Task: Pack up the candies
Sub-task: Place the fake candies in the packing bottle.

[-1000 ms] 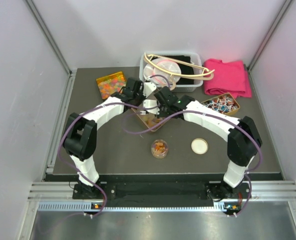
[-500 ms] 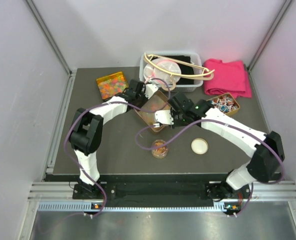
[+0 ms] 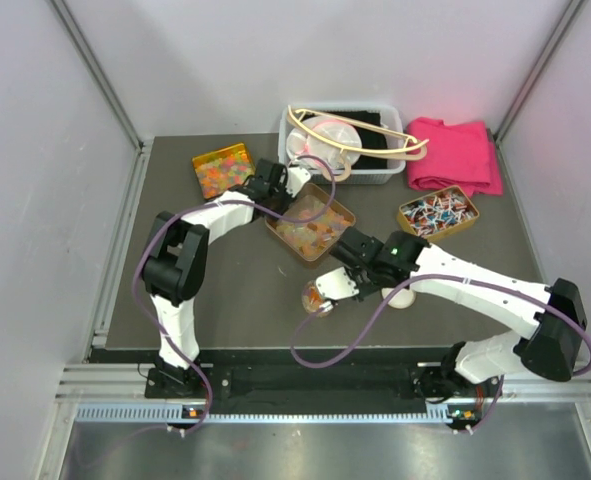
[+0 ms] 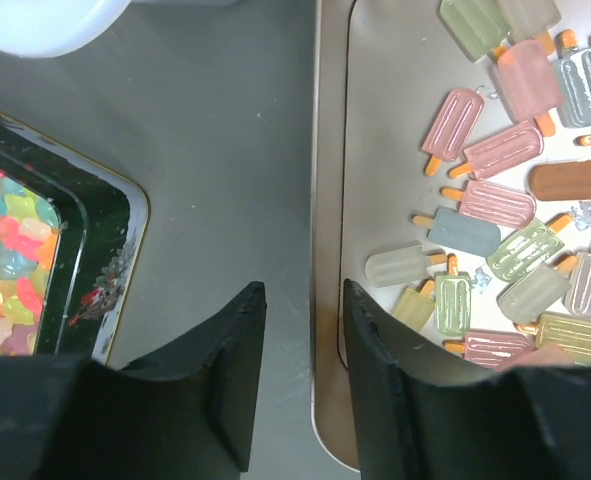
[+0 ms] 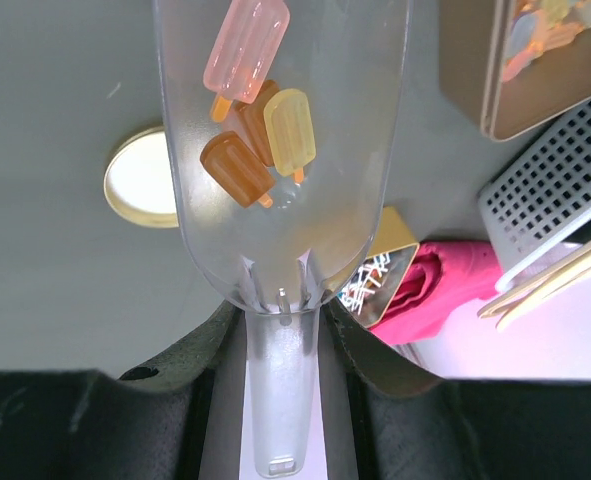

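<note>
The candies are popsicle-shaped gummies in pink, pale green, yellow and brown, lying in a gold tray. My left gripper is open at the tray's left rim, with the rim in the gap between its fingers. My right gripper is shut on the handle of a clear plastic scoop that carries several candies. In the top view the right gripper holds the scoop just over a small round jar, near of the tray.
A round lid lies right of the jar. A tin of gummy bears sits at the back left, a tin of wrapped sweets at the right. A white basket with a hanger and a pink cloth are at the back.
My right arm has swung the loaded scoop from the tray toward the jar. The left gripper has opened off the tray's rim, and the tilted tray now lies flat.
</note>
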Robot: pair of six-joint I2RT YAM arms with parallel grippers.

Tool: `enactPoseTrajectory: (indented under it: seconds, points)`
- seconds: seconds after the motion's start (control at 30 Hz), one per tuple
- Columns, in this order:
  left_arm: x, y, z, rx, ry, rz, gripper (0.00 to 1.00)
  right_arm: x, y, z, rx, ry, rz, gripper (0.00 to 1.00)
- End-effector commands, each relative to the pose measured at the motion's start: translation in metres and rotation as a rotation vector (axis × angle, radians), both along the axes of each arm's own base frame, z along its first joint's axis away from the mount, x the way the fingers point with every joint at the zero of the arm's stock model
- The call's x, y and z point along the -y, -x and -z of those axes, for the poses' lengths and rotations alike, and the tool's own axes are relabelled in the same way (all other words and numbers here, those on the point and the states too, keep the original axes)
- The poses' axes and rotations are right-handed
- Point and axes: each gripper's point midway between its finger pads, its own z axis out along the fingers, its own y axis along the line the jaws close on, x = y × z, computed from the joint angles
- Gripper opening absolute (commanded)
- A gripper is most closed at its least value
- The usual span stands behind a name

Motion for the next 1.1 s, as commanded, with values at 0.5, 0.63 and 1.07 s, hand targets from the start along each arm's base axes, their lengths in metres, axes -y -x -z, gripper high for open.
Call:
enactPoseTrajectory:
  seconds: [0.5, 0.63, 1.07]
  points:
    - [-0.004, -0.002, -0.074, 0.099, 0.162, 0.015, 0.78, -0.018, -0.018, 0.005, 0.146, 0.121, -0.032, 0.00]
    - [-0.016, -0.001, -0.086, 0.108, 0.183, -0.003, 0.80, -0.022, -0.022, 0.005, 0.177, 0.148, -0.038, 0.00]
    - [-0.058, 0.005, -0.099, 0.114, 0.241, -0.072, 0.84, -0.033, -0.040, -0.012, 0.311, 0.268, -0.063, 0.00]
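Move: The packing bottle stands about 8 cm left of the right hand, 2 cm back and 10 cm below, under the mouth of the held scoop. The white lid lies 8 cm to this hand's right, level with it and 14 cm down; the candy tray is 15 cm ahead, 10 cm left. The left hand straddles that tray's rim, tray middle 7 cm right and 2 cm back; the gummy box is 9 cm ahead, 12 cm left. Right hand eases forward, tipping the scoop 20 degrees over the bottle; left opens, rises 8 cm, then goes left. ##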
